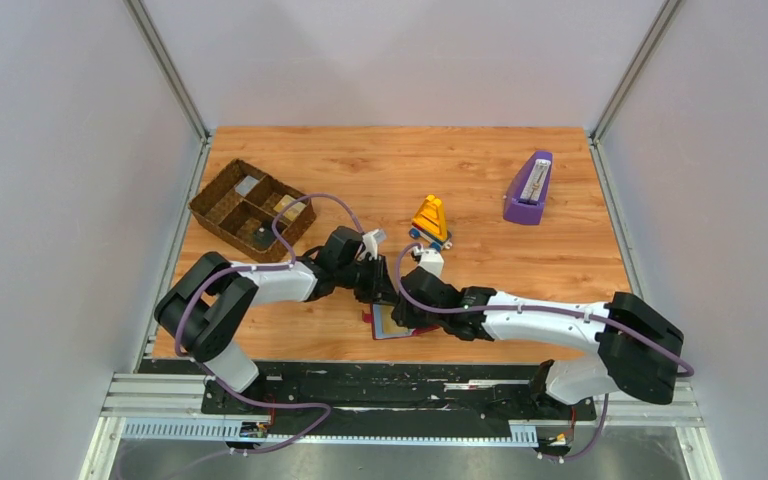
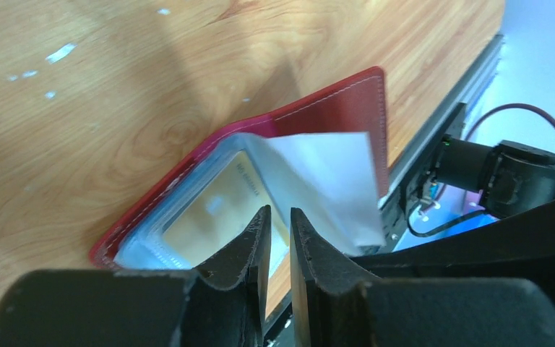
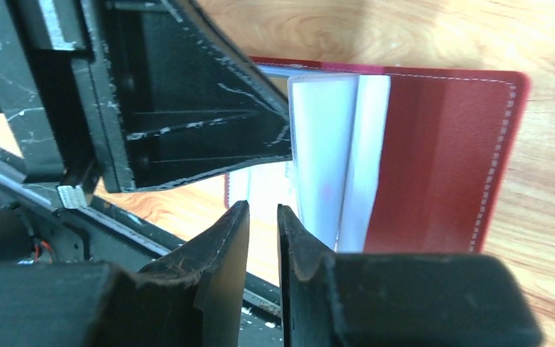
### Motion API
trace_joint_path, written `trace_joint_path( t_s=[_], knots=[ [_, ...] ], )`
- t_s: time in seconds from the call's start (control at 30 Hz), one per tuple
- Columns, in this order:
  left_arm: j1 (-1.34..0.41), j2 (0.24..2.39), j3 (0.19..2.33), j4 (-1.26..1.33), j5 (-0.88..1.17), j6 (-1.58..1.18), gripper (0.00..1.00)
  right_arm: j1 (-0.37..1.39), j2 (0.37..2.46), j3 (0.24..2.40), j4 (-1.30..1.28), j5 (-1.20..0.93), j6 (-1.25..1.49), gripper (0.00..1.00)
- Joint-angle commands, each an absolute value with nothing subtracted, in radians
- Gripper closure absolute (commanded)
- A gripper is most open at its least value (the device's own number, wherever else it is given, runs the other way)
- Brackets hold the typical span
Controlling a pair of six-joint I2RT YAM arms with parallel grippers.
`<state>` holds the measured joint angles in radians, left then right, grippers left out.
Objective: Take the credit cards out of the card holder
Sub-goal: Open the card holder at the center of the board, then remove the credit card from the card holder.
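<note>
The dark red card holder (image 1: 392, 326) lies open on the wood next to the table's front edge, and both grippers meet over it. In the left wrist view its red cover (image 2: 347, 108) frames grey-blue sleeves, and a gold credit card (image 2: 217, 210) shows through one of them. A pale sleeve page (image 2: 325, 173) stands lifted. My left gripper (image 2: 280, 211) hovers at the sleeves with a narrow empty gap between its jaws. My right gripper (image 3: 263, 206) is also slightly open and empty, just left of the upright sleeve pages (image 3: 325, 159). The left gripper's fingertip (image 3: 278, 141) touches the page edge.
A brown wicker basket (image 1: 250, 208) with compartments sits at the back left. A purple wedge stand (image 1: 528, 188) is at the back right. A small yellow object (image 1: 430, 220) stands just behind the grippers. The black rail (image 1: 400, 375) runs along the table's front edge, close to the card holder.
</note>
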<state>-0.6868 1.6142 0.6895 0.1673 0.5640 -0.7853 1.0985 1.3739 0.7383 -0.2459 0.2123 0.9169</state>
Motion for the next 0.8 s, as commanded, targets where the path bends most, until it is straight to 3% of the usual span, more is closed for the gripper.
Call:
trace_joint_path(
  t_s=[0.0,0.27,0.77],
  knots=[
    [-0.690,1.574,0.714,0.069,0.485,-0.742,0.77,1.092,1.367,0.720,-0.252,0.291,0.927,0.78],
    [-0.691,1.513,0.695,-0.077,0.378,-0.709,0.78,1.056,1.364,0.690,-0.247,0.258,0.927,0.77],
    [-0.691,1.517,0.648,-0.057,0.376,-0.695,0.80,0.903,1.313,0.507,0.044,-0.066,0.879,0.76]
  ],
)
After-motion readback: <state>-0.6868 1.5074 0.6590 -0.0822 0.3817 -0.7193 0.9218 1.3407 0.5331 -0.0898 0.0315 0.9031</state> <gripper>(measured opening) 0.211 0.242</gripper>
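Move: Just to the right hand's right, about 2 cm over and 2 cm lower, stands the raised clear sleeve; the gold card lies some 3 cm to that hand's left and 5 cm below. From the left hand, the holder's middle is roughly 3 cm right, 4 cm back and 3 cm down, the gold card straight back 4 cm at that same depth, and the toy truck 17 cm ahead, 9 cm right. The hands part: right sweeps the sleeve about 4 cm right and down, left slides 5 cm left, descending. ##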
